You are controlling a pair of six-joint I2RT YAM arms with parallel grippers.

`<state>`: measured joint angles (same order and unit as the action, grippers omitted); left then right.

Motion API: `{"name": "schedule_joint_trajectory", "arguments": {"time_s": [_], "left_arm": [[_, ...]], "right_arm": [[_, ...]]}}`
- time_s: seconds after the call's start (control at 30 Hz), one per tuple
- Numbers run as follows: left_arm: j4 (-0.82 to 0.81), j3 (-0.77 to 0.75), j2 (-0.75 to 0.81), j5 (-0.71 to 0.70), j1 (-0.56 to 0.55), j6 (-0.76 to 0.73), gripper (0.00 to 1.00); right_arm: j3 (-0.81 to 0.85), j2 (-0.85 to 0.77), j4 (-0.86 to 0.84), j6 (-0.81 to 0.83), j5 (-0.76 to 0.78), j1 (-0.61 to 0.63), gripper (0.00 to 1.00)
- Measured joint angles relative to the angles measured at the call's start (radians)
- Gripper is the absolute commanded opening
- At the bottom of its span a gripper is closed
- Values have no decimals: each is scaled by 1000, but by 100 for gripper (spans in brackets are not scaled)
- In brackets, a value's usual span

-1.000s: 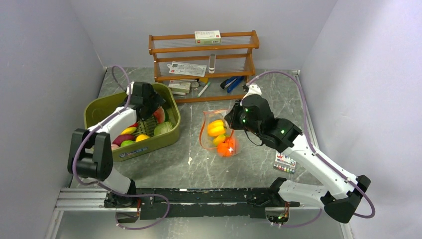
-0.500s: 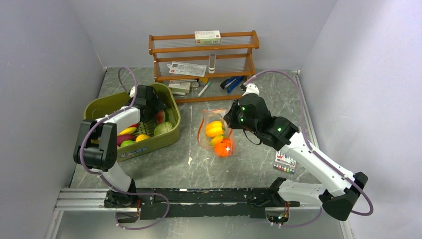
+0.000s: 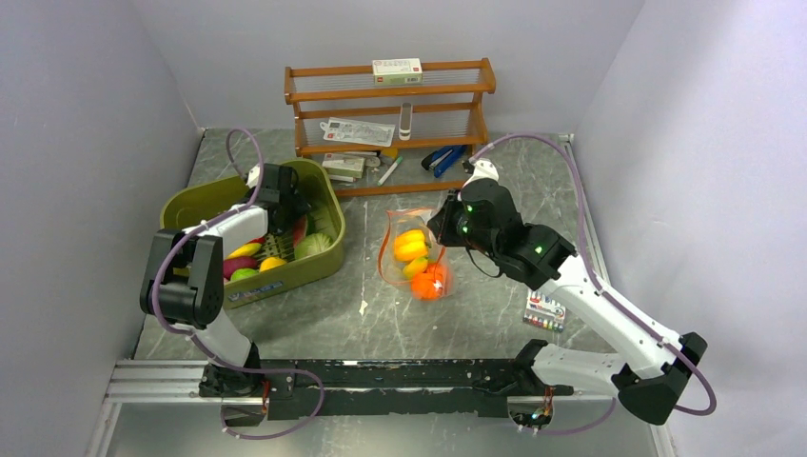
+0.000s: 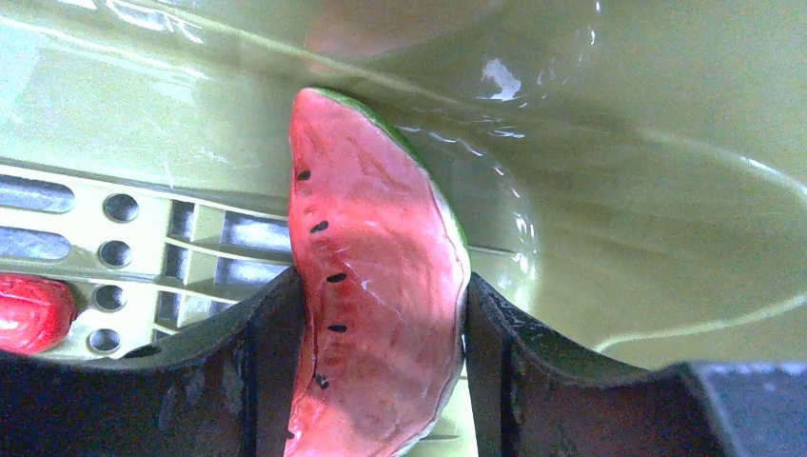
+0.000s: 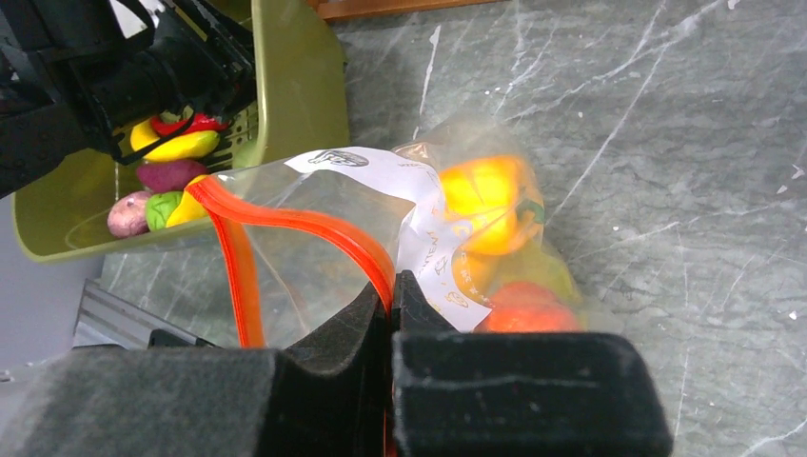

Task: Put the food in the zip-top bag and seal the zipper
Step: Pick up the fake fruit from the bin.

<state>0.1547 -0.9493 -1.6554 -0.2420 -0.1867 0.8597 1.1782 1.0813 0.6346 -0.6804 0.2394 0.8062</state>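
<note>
My left gripper [image 3: 293,219] is inside the olive-green tub [image 3: 328,269], shut on a red watermelon slice [image 4: 376,286] with a green rind. Other toy food [image 3: 255,257] lies in the tub. My right gripper [image 3: 440,225] is shut on the orange-red zipper [image 5: 314,227] of the clear zip-top bag [image 3: 414,255] and holds its mouth open. The bag holds a yellow pepper [image 5: 487,200], an orange round [image 5: 528,305] and a green-yellow piece. The bag hangs above the grey table.
A wooden rack [image 3: 390,114] with white packets stands at the back. A blue stapler [image 3: 442,157] lies at its foot. A small printed card [image 3: 544,312] lies on the table to the right. The tub's walls [image 4: 619,124] close round the left gripper.
My left gripper has dropped lower into the tub and closed on the watermelon slice. My right gripper with the bag has barely moved.
</note>
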Motion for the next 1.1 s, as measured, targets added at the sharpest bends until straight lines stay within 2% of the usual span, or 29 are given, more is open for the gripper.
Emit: {"name": "schedule_joint_trajectory", "arguments": {"time_s": [0.33,0.6,1.1], "left_arm": [[4,-1,4,0,0,-29,31],[55,0,62,0,0,-61,33],[100,43,319,0,0,-87,32]], "right_arm": [[0,-10,-2,-16,-4,0,0],[0,-11,-5,-16,-11,0,0],[0,-10,-10,-22,-26,0,0]]}}
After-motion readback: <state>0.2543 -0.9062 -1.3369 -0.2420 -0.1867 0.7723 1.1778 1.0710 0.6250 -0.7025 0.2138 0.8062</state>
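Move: The watermelon slice is already between the left fingers, down in the bin. The mouth of the zip-top bag, where it is bound, lies about 24 cm to the right, 15 cm back and 18 cm above. In the bin the cabbage sits some 4 cm right and 6 cm back, the red pepper about 8 cm left and 4 cm back, both nearly level with the hand. The bag mouth is about 6 cm left of the right hand and 4 cm below, level fore and aft. Up out of the bin goes the left hand, after a brief hold: it rises about 8.5 cm with the watermelon slice still pinched across its sides, easing some 3 cm back from the far wall as the fingers tip up roughly 10 degrees. The right hand stays shut on the bag's rim, holding it in place. ##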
